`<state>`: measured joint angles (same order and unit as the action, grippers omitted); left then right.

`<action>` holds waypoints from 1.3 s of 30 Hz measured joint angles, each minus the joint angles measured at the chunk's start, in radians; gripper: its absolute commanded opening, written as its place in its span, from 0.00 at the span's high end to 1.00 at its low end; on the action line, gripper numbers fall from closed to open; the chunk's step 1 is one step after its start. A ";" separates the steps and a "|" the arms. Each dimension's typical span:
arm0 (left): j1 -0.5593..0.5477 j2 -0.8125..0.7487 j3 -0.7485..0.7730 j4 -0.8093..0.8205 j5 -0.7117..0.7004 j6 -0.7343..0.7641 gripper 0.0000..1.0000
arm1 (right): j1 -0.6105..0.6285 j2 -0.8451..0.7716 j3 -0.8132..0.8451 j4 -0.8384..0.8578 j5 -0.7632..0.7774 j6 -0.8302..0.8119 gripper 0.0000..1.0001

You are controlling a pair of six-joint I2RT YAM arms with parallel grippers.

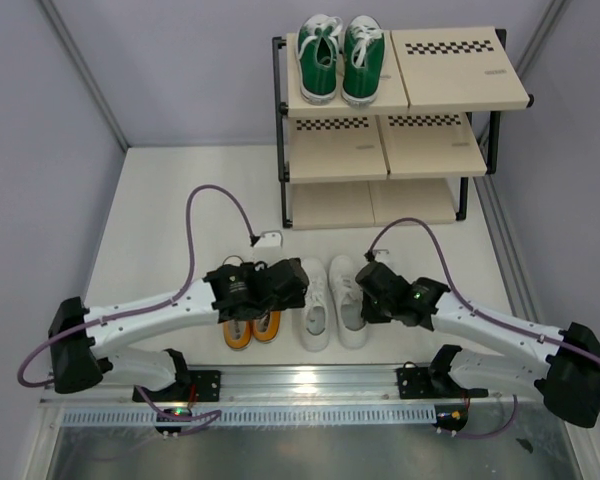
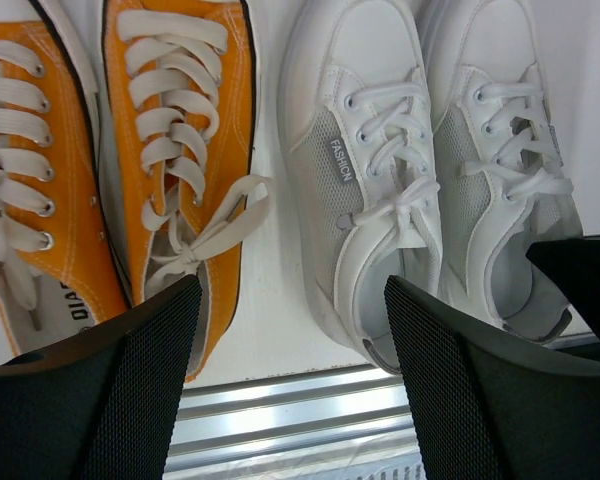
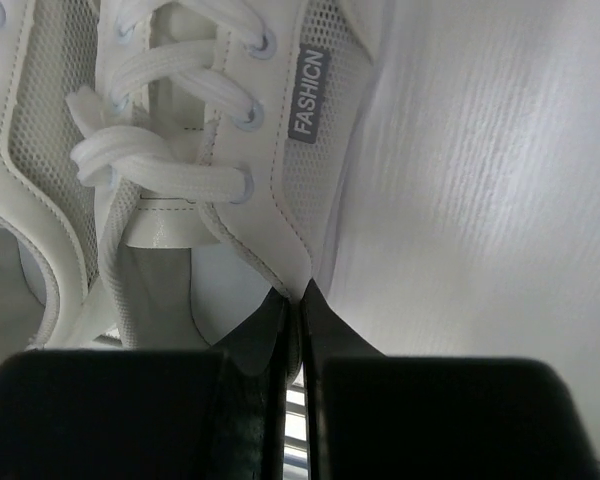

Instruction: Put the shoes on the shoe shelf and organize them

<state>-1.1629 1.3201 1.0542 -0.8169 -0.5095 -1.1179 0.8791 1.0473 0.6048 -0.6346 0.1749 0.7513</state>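
Observation:
A white pair of shoes (image 1: 330, 305) lies on the table before the arms, with an orange pair (image 1: 252, 328) to its left. My right gripper (image 3: 292, 300) is shut on the outer collar of the right white shoe (image 3: 230, 130), and the rim is pinched between its fingers. My left gripper (image 2: 292, 330) is open and holds nothing, above the gap between the right orange shoe (image 2: 180, 150) and the left white shoe (image 2: 370, 180), near their heels. A green pair (image 1: 340, 60) stands on the left board of the top tier of the shoe shelf (image 1: 460, 70).
The shelf's two lower tiers (image 1: 430, 150) carry no shoes. A small white camera (image 1: 268, 239) on a purple cable is fixed to the left arm. A metal rail (image 1: 310, 380) runs along the near table edge, just behind the shoe heels.

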 measured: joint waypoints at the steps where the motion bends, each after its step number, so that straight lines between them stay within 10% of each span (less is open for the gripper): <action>1: 0.000 -0.023 0.000 -0.010 -0.013 0.000 0.21 | 0.000 0.000 0.011 -0.011 0.021 0.000 0.97; 13: 0.086 -0.253 -0.085 -0.043 -0.066 0.036 0.20 | -0.076 0.021 0.270 -0.055 0.244 -0.021 0.97; 39: 0.118 -0.285 -0.096 -0.018 -0.066 0.177 0.19 | -0.452 0.308 0.357 0.322 0.063 -0.336 0.97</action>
<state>-1.0447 1.0351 0.9581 -0.8349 -0.5751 -0.9405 0.4274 1.3552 0.9615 -0.3130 0.2382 0.4156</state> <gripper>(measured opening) 0.809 0.064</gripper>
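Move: The right white shoe is already pinched at its right collar by the right hand. The lowest shelf's left board is centred about 30 cm ahead and 8 cm left of that hand, roughly at its height; the right board sits 30 ahead, 13 right. The other white shoe is 13 cm left, 4 ahead. The left hand, empty, has the right orange shoe 7 cm left, 3 ahead, 10 below; that remaining white shoe is 6 right, 3 ahead. The right white shoe is lifted off the floor in the right hand's kept grip, up some 9 cm while going forward, then carried nearly level towards the lowest shelf, about 20 cm forward in all, veering slightly right, the fingers tipping up about 20 degrees. The left hand, open, backs off left and up to over the orange shoes. ##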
